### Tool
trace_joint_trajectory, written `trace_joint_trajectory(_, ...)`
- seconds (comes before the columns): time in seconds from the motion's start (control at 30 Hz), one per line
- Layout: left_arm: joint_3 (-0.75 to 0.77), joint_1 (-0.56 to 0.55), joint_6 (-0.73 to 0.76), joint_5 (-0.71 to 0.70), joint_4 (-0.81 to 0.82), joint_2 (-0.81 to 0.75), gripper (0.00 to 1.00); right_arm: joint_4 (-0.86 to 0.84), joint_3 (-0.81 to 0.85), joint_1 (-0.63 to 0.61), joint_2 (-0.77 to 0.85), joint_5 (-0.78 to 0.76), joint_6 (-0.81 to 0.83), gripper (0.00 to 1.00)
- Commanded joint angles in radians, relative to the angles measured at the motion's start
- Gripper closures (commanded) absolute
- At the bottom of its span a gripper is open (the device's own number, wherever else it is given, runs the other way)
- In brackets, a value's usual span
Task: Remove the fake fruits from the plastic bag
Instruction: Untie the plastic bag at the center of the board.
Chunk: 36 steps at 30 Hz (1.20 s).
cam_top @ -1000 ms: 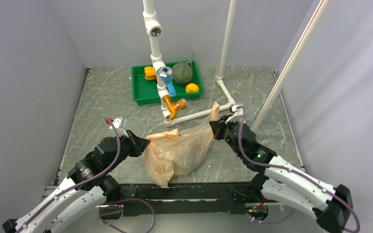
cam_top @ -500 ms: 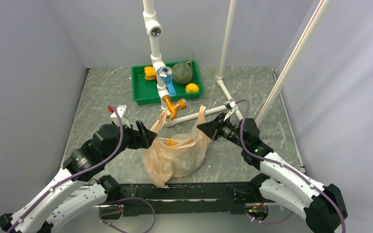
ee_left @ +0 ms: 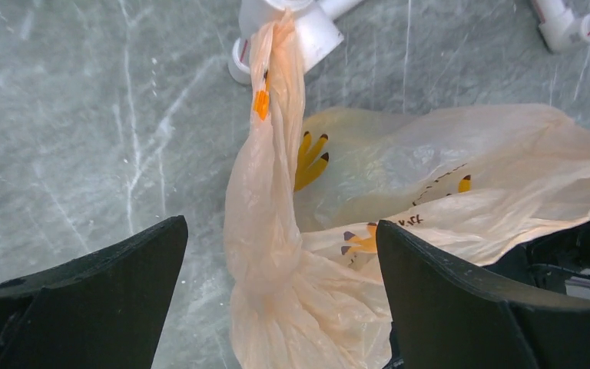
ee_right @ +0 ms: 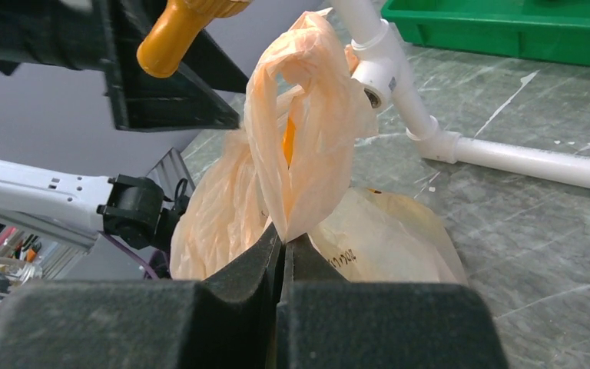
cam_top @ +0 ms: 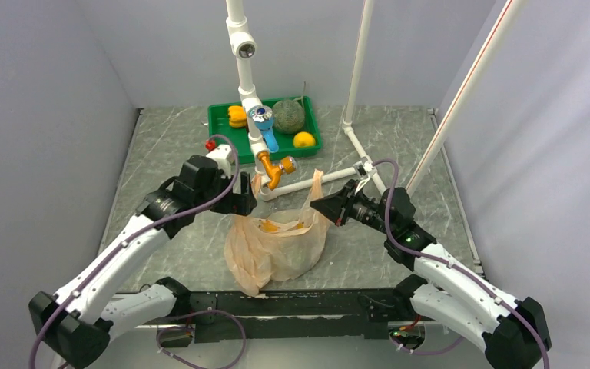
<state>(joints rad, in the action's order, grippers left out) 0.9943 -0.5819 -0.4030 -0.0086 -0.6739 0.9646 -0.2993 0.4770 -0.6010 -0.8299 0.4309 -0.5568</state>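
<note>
The peach-beige plastic bag (cam_top: 276, 244) with banana prints stands bunched at the table's front centre, its mouth facing up. The fake fruits are hidden inside it. My right gripper (cam_top: 315, 207) is shut on the bag's right handle loop (ee_right: 307, 146) and holds it up, jaws pressed together (ee_right: 283, 240). My left gripper (cam_top: 247, 202) is open above the bag's left side. In the left wrist view its fingers (ee_left: 84, 300) straddle the twisted left handle (ee_left: 265, 192) without touching it, gripper (ee_left: 280, 296).
A green tray (cam_top: 223, 150) at the back holds a netted melon (cam_top: 289, 116), a yellow-orange pepper (cam_top: 236, 115) and an orange fruit (cam_top: 304, 139). A white pipe frame (cam_top: 307, 183) with an orange tap (cam_top: 275, 167) stands just behind the bag.
My left arm has swung up and forward from the bag's left edge to over its left handle. My right gripper has pulled the right handle up and left, so the bag now stands.
</note>
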Motion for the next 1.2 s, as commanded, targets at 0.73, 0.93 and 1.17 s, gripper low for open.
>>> trace_joint_trajectory(0.73,-0.090,0.279,-0.101,0.493,0.345,-0.084,0.85,0.028,0.029,0.004,0.064,-0.223,-0.051,1.00)
trace_joint_trajectory(0.93,-0.039,0.305,-0.034,0.409,0.358,-0.192,1.00,-0.018,0.057,0.019,0.021,-0.263,-0.107,1.00)
trace_joint_trajectory(1.17,0.067,0.342,-0.010,0.425,0.391,-0.175,1.00,-0.049,0.157,0.059,-0.053,-0.279,-0.116,1.00)
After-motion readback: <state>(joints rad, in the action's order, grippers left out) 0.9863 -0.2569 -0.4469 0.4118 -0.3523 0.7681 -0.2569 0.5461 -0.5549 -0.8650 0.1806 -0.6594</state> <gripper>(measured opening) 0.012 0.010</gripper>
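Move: The bag's left handle stands between the open left fingers, its grip spot about 3 cm ahead, 2 cm to the right and 5 cm lower. The orange tap juts out some 8 cm ahead and 7 cm right at about hand height; the bag's body lies roughly 5 cm back, 8 cm right and 14 cm below. From the right hand, already pinching the other handle, the left handle is about 14 cm left, 4 cm ahead and 5 cm down. The left fingers pinch shut on the bag's left handle: the open hand first sinks about 5 cm, going a little forward and right, then closes and raises the handle some 17 cm, its left side rolling down and the fingertips tipping up. The right hand keeps its pinch, nearly still at first, then carries its handle about 5 cm forward and slightly right, turning clockwise. ##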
